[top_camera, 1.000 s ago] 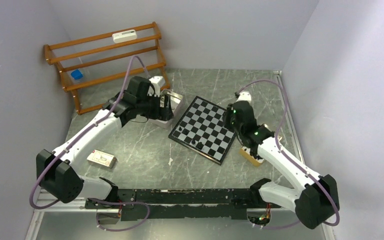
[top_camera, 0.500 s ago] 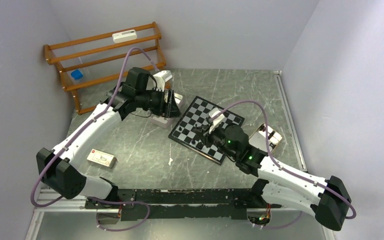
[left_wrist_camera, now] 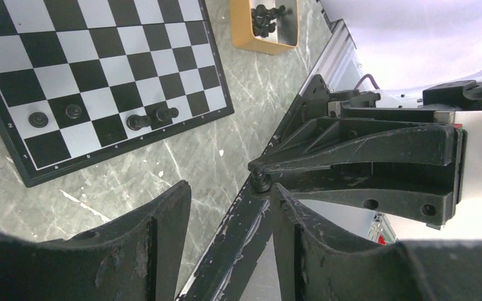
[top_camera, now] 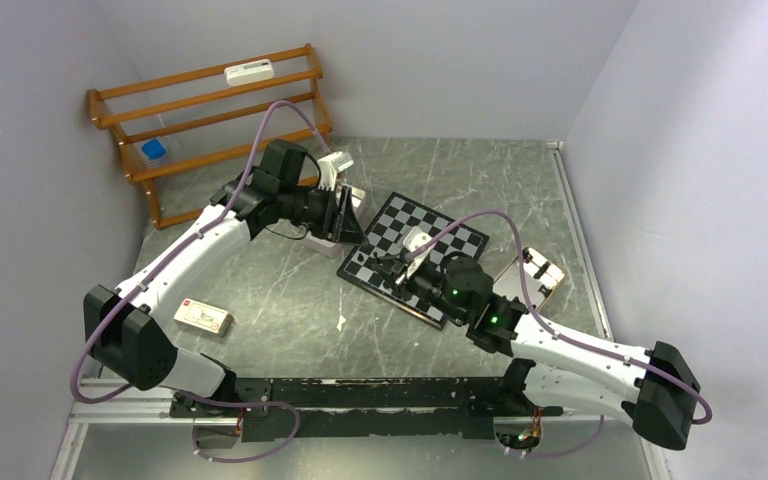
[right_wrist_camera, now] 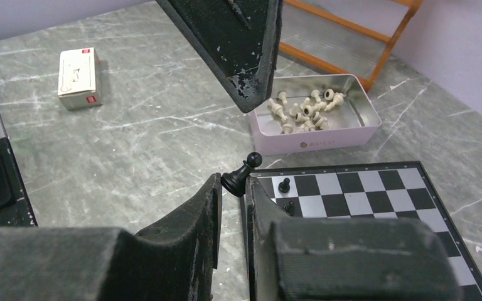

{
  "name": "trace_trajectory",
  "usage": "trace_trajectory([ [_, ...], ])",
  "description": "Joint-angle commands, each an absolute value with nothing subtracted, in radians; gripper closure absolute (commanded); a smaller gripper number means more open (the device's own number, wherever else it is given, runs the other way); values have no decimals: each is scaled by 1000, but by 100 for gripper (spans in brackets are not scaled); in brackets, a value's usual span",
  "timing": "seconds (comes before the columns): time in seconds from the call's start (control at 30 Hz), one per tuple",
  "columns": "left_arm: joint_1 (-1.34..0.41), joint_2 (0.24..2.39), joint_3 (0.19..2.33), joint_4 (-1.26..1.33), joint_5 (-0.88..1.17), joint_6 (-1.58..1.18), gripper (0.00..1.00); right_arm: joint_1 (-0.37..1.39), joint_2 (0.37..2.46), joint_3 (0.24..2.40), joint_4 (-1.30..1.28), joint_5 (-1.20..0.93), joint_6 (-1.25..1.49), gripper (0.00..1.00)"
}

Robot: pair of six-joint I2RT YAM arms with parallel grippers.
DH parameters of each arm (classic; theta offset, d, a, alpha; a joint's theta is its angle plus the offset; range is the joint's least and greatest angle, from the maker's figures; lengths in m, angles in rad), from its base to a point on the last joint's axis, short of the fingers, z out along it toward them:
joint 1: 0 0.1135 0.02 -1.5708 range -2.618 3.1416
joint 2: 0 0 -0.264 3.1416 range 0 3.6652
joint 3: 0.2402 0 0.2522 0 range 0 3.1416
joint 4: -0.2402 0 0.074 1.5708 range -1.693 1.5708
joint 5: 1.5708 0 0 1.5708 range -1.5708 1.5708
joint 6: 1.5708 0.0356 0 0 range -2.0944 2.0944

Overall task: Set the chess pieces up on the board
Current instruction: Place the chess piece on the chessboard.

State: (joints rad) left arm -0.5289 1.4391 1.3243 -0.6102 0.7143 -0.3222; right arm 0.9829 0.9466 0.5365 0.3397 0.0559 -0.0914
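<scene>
The checkered board lies mid-table, also filling the upper left of the left wrist view. Several black chess pieces stand on the two rows by its edge; two show in the right wrist view. My right gripper is shut on a black pawn, tilted, hovering at the board's corner. My left gripper is open and holds nothing; it hangs by the board's left edge, near the tin. Cream-white pieces lie in that tin.
A pale tin sits at the board's left. A yellow tray of black pieces stands to the board's right. A small white box lies near left. The wooden rack stands at the back left.
My right arm swung from the board's right side across to the board's near-left corner carrying the pawn. My left gripper rose from the tin, tilted toward the board, and its jaws narrowed.
</scene>
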Motion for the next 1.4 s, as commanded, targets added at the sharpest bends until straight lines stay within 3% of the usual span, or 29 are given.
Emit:
trace_trajectory([
  [0.0,-542,1449,1327,-581,779,-327,47,1001,959,559,385,71,-114,85],
  [0.53,-612,1509,1305,-562,770,-342,54,1028,955,554,389,112,-117,86],
  [0.7,-615,1508,1297,-558,772,-344,65,1031,957,550,389,114,-114,86],
  [0.93,-615,1511,1302,-579,770,-323,95,1031,972,546,393,118,-109,85],
  [1.03,-615,1510,1312,-574,732,-321,95,1031,972,535,382,130,-102,76],
  [1.3,-626,1547,1351,-463,509,-295,95,1031,847,443,285,255,112,26],
  [1.37,-639,1561,1353,-411,430,-293,95,1027,793,395,285,326,179,19],
])
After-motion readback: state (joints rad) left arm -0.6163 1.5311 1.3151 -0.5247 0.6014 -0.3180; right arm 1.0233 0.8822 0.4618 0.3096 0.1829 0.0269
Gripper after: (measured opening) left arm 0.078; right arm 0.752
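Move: The black chess piece, held by its base in the right gripper, is about 2 cm back, 3 cm to the right and 1 cm below the left hand point. The left gripper lies some 3 cm ahead, 4 cm left and 1 cm above the right hand. From the left hand, the board's middle is roughly 10 cm ahead, 14 cm right; the corner piece 12 cm ahead, 3 cm right; the pink box 22 cm ahead, 4 cm left. These three lie some 20 cm lower. Rightward, back and down, the left hand eases about 4 cm onto the head of the chess piece that the nearly still right gripper holds out, and pinches its half-open fingers shut on it. The right fingers then open and let go, backing off to the right and down, while the left hand starts forward some 3 cm and slightly down, keeping its grip. ##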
